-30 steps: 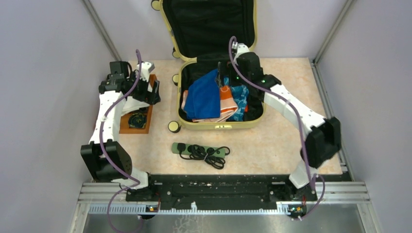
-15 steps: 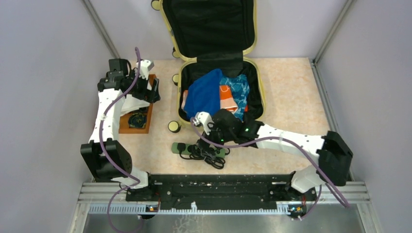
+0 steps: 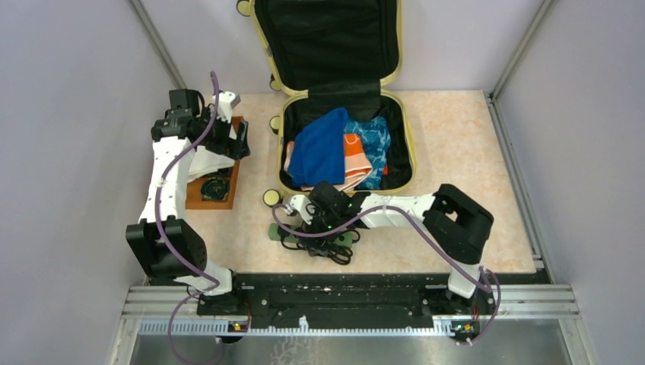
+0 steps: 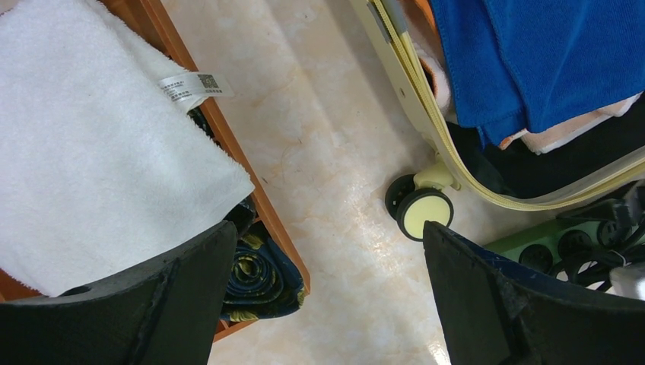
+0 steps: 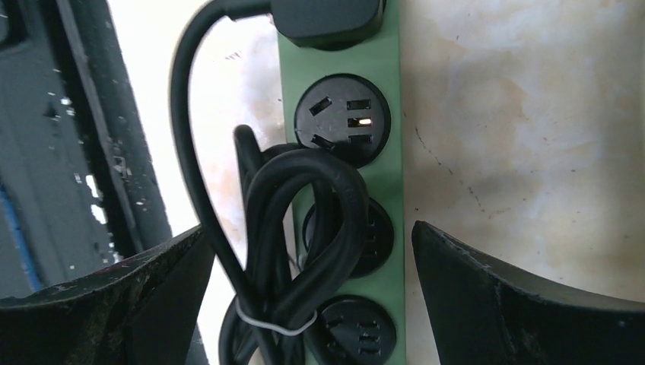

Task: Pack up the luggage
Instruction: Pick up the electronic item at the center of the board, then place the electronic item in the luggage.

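The luggage [image 3: 346, 194] lies open at the back of the table, pale yellow shell, black-lined lid [image 3: 327, 38] propped upright. A blue towel [image 3: 319, 148] and orange and teal clothes lie folded in its base. My right gripper [image 3: 304, 224] hangs open just above a green power strip [image 3: 283, 230] in front of the luggage. In the right wrist view the power strip [image 5: 386, 65] and its bundled black cable [image 5: 304, 182] sit between the spread fingers of the right gripper [image 5: 312, 236], untouched. My left gripper [image 3: 237, 142] is open over a wooden tray [image 3: 230, 182]. Nothing sits in the left gripper [image 4: 327, 236].
The tray holds a white towel [image 4: 99, 152] and a rolled dark blue-and-yellow cloth [image 4: 262, 270]. A luggage wheel [image 4: 422, 214] stands on the table between tray and power strip. Grey walls close in both sides. The arms' black base rail [image 3: 342, 293] runs along the near edge.
My right arm has swung out of the luggage and down to the power strip at the front, its gripper open throughout. The left arm has barely moved.
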Available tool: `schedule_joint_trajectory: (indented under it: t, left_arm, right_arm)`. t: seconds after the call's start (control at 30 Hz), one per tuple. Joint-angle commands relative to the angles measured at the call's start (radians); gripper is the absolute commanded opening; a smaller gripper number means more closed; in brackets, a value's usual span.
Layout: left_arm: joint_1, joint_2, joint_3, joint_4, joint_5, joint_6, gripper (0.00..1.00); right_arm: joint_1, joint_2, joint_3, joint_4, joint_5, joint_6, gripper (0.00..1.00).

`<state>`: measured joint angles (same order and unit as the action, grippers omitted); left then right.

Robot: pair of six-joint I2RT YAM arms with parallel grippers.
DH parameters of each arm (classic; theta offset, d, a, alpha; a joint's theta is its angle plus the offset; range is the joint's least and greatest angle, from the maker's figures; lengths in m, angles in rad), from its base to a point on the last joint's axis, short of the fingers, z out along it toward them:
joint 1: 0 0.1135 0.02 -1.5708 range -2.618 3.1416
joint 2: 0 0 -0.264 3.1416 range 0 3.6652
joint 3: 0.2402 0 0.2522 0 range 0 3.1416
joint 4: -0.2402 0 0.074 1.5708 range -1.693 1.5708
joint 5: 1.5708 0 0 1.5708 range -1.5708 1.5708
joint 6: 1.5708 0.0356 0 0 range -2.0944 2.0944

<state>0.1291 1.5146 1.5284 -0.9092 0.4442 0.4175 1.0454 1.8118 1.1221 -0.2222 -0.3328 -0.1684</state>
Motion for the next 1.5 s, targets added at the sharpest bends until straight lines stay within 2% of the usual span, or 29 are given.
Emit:
schedule_joint_trajectory:
  t: [0.0,0.1,0.13,0.3,0.43,0.5,0.6,0.8,1.0,1.13,1.2,1.3,1.47]
  left_arm:
    - [0.003,-0.001,0.039,-0.012,-0.01,-0.009,0.98]
    - [0.004,0.0,0.039,-0.01,-0.012,-0.008,0.98]
    - [0.004,-0.002,0.039,-0.01,-0.014,-0.008,0.98]
    - [0.003,0.0,0.055,-0.012,-0.027,-0.008,0.98]
    - [0.005,-0.005,0.065,-0.018,-0.03,-0.005,0.98]
    - [0.006,-0.007,0.07,-0.023,-0.035,-0.003,0.98]
    - [0.007,-0.01,0.071,-0.026,-0.041,0.001,0.98]
    - [0.009,-0.007,0.074,-0.022,-0.033,-0.003,0.98]
    - [0.012,-0.005,0.074,-0.016,-0.028,-0.003,0.98]
    - [0.014,-0.001,0.063,-0.009,-0.027,-0.002,0.98]
    - [0.015,0.001,0.06,-0.006,-0.023,-0.003,0.98]
    - [0.014,0.006,0.053,0.003,-0.017,-0.006,0.98]
    - [0.016,0.029,0.066,0.009,-0.012,-0.006,0.98]
  right_arm:
    - [0.007,0.041,0.039,0.077,0.019,-0.041,0.98]
    - [0.013,0.053,0.015,0.109,0.057,-0.049,0.92]
    - [0.018,0.055,0.003,0.123,0.071,-0.054,0.87]
    - [0.06,0.054,-0.042,0.182,0.139,-0.134,0.49]
    - [0.074,0.073,0.0,0.136,0.168,-0.151,0.34]
    - [0.08,0.055,0.012,0.117,0.188,-0.159,0.15]
    - [0.088,-0.04,0.014,0.107,0.228,-0.166,0.01]
    - [0.066,-0.304,0.104,0.021,0.188,-0.193,0.0]
    - [-0.087,-0.411,0.285,-0.079,0.109,-0.279,0.0]
    - [-0.165,-0.38,0.322,-0.025,0.215,-0.5,0.0]
    - [-0.193,-0.321,0.349,0.012,0.301,-0.617,0.0]
    - [-0.267,-0.208,0.443,0.045,0.329,-0.704,0.0]
    - [-0.366,-0.039,0.451,0.317,0.382,-0.851,0.0]
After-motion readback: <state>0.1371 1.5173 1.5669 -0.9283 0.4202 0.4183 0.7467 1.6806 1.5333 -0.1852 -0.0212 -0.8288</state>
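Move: Almost directly under the right hand's open fingers, about 2 cm down and 1 cm ahead and to the left, lies the middle of the electronic item, the green power strip with its coiled cable. From this hand the suitcase's middle is roughly 26 cm ahead and 7 cm right, the blue cloth in it some 24 cm straight ahead, and the caster wheel about 11 cm ahead, 12 cm left. From the left hand the electronic item lies some 19 cm back, 17 cm right and 21 cm below. Sinking a last 1.5 cm, the right hand closes its fingers across the power strip and its coiled cable and pinches them. It then lifts them about 30 cm and carries them forward some 22 cm, a little to the right, over the near rim of the suitcase, dipping again at the end while the wrist tilts over 50 degrees so the fingertips swing forward. ##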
